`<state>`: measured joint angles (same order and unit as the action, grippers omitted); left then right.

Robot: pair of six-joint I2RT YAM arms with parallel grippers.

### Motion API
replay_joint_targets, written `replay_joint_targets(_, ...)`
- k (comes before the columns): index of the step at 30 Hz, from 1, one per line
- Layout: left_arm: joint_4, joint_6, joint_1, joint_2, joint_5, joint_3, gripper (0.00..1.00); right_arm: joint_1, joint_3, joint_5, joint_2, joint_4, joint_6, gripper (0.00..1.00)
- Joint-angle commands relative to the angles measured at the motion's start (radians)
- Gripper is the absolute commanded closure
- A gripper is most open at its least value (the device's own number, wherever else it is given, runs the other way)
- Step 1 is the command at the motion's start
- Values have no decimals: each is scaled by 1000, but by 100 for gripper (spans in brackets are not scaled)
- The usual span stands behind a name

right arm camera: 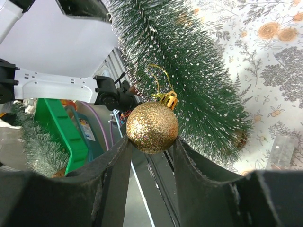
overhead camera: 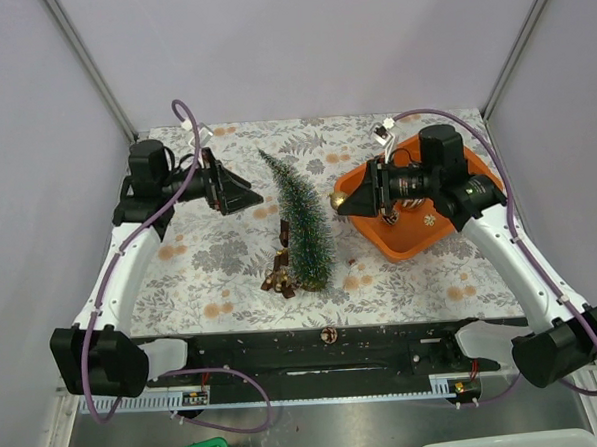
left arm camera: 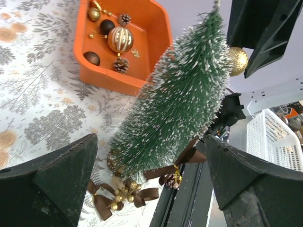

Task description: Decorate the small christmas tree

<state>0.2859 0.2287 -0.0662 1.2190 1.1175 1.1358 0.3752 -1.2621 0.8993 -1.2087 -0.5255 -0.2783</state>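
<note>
The small christmas tree [overhead camera: 303,223], green with frosty tips, stands mid-table and also shows in the left wrist view [left arm camera: 180,104] and the right wrist view [right arm camera: 189,66]. My right gripper [overhead camera: 343,202] is shut on a gold glitter ball [right arm camera: 152,126] with a gold cap and loop, held just short of the tree's right side. The ball also shows in the left wrist view [left arm camera: 238,60]. My left gripper [overhead camera: 245,196] is open and empty, left of the tree and facing it. A brown bow with a pine cone [left arm camera: 176,171] hangs low on the tree.
An orange tray [overhead camera: 412,244] at the right holds several gold and brown balls and pine cones [left arm camera: 119,39]. Brown bows with gold beads [left arm camera: 118,197] lie at the tree's base. A black rail [overhead camera: 325,347] runs along the near table edge.
</note>
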Motion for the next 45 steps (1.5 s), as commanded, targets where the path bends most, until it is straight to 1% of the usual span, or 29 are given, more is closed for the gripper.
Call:
replay_joint_targets(1,-120,35,-44,17,21,-5,1,8,-69,-53,23,-17,33,76)
replay_joint_targets(5,-157,52,-55,39,15,-4,1,8,-97,-85,29,-41,48,76)
replay_joint_targets(6,-165,55,-60,42,13,-2,3,10,-106,-86,25,-41,47,76)
replay_joint_targets(7,-174,60,-63,46,8,-2,5,8,-115,-85,20,-39,48,76)
replay_joint_targets(10,-208,81,-83,57,4,-16,18,8,-138,-76,2,-39,42,77)
replay_joint_targets(15,-211,80,-121,70,-18,-19,23,14,-143,-37,-20,-21,31,77)
replay_joint_targets(17,-211,83,-129,77,-36,-18,30,24,-143,-40,-26,-25,33,77)
replay_joint_targets(18,-209,84,-130,80,-41,-13,31,31,-143,-45,-31,-31,36,77)
replay_joint_targets(27,-211,77,-136,83,-42,-13,32,79,-146,-73,-54,-56,60,78)
replay_joint_targets(35,-211,75,-138,85,-36,-8,41,91,-146,-69,-49,-77,74,78)
replay_joint_targets(45,-208,72,-139,82,-30,-2,42,125,-178,-83,-72,-113,103,79)
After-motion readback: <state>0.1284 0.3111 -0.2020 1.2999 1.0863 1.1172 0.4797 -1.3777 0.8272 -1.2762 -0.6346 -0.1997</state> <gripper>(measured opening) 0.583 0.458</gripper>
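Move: The tree stands between the hands: its middle is about 11 cm to the left hand's right, level with it front to back and some 12 cm lower. The gold ball in the right fingers is about 18 cm right and 4 cm nearer from the left hand. From the right hand the tree is roughly 8 cm left, 3 cm farther out and 12 cm lower; the brown bow is 14 cm left, 6 cm back, and the orange bin 24 cm right, 15 cm out, both some 24 cm below. Still pinching the gold ball with its loop hanging free, the right hand first rises about 2.5 cm with a little forward travel, then sinks back down while easing some 2.5 cm left towards the side of the tree, drawing slightly back at the end. From the other side the empty left hand goes about 4 cm right and slightly down to the tree's near branches, turning some 5 degrees clockwise, then holds there while its wide-open fingers narrow to a little over half open without gripping the ball. ##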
